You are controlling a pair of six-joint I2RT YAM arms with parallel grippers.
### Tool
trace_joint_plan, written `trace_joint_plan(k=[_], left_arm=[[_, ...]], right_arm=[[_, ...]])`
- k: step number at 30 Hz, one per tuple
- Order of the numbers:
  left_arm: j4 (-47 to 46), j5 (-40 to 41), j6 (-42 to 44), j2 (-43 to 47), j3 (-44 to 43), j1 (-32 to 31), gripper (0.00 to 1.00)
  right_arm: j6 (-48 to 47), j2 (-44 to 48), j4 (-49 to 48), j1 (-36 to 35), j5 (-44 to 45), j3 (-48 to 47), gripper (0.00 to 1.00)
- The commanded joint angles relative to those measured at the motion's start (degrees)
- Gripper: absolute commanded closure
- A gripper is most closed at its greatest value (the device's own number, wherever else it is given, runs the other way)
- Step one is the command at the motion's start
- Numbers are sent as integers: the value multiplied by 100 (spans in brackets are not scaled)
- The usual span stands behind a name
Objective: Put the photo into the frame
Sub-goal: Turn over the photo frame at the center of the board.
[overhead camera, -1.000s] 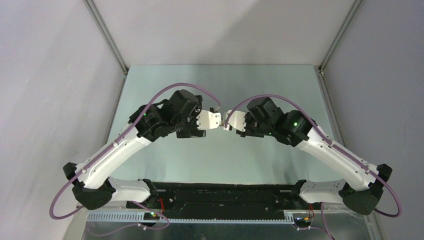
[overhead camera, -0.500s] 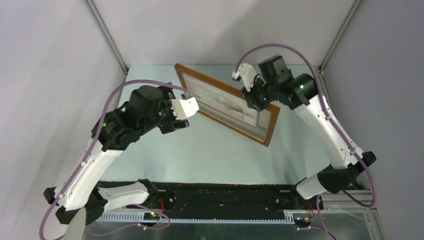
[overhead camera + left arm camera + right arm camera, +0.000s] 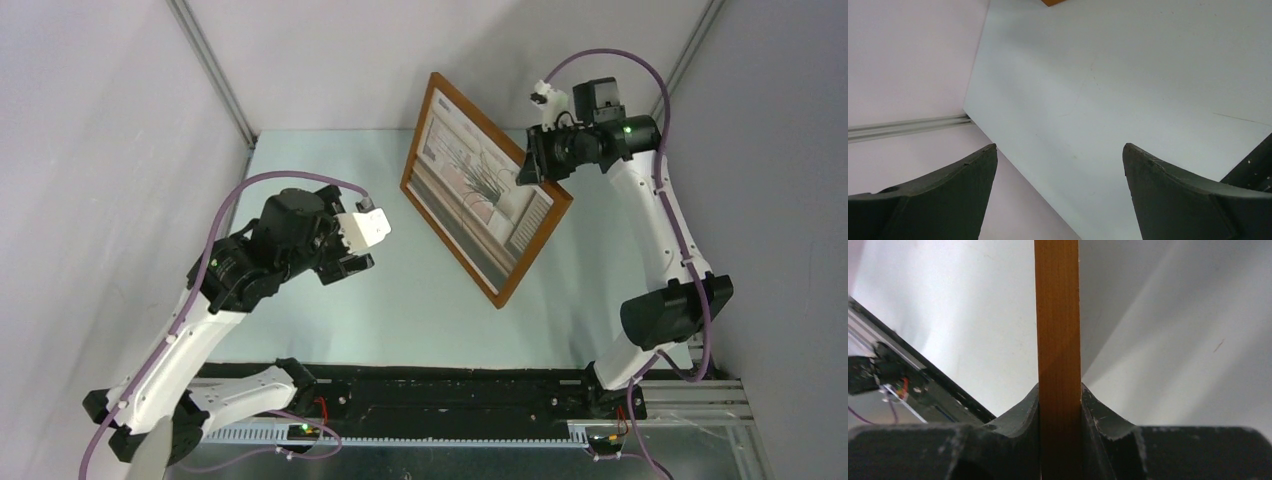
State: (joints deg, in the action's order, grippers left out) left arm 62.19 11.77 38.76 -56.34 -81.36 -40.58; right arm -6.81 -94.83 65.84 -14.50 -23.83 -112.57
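Note:
The frame [image 3: 537, 252] is a thin brown wooden rectangle held in the air over the back right of the table, tilted with its face toward the top camera. Inside it sits the photo [image 3: 478, 195] of a potted grassy plant by a window. My right gripper [image 3: 535, 165] is shut on the frame's upper right edge. In the right wrist view, the wooden edge [image 3: 1058, 315] runs straight up between the gripper's [image 3: 1059, 395] jaws. My left gripper [image 3: 368, 240] hangs open and empty left of the frame, apart from it. In the left wrist view the gripper [image 3: 1059, 150] shows only bare table between its fingers, with a frame corner [image 3: 1053, 2] at the top.
The pale table [image 3: 400, 300] is bounded by grey walls at left, back and right. A black rail [image 3: 440, 385] with the arm bases runs along its near edge.
The right arm has swung up and right, lifting the frame and turning its face toward the camera. The left gripper was already open and has pulled back to the left.

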Motion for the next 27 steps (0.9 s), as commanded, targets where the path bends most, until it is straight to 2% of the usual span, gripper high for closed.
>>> trace_joint_plan(k=[1, 6, 19, 27], left_arm=[[-223, -133, -191, 54, 65, 51, 0], [-297, -235, -221, -2, 156, 70, 0], [-630, -457, -295, -83, 579, 201, 0], [-815, -658, -397, -137, 838, 329, 0]], right_arm=[[980, 303, -1164, 506, -780, 545, 100], [1721, 689, -2053, 888, -1390, 1613, 100], [2585, 1519, -3969, 1212, -1646, 3927, 100], [3218, 2006, -5548, 1299, -1649, 5587, 100]])
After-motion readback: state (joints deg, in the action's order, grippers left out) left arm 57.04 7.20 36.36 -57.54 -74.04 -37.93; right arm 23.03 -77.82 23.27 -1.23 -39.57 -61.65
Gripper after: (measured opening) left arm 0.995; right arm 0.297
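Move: My right hand already holds the photo frame by its long right edge; the frame's middle lies about 2 cm ahead of it, 8 cm to its left and 12 cm below. The board's centre is some 2 cm back, 16 cm left and 30 cm below. From my empty left hand that centre is about 10 cm ahead, 17 cm right and 31 cm below, and the frame's middle some 14 cm ahead, 24 cm right and 13 cm below. I keep the pinch on the frame's edge and bring my right hand down about 10 cm and slightly left, towards the board. As it sinks I roll its left side up and turn it clockwise, some 35 degrees in all, laying the frame flatter with the photo facing up. My left hand, wide open, sinks about 4 cm, touching nothing. ##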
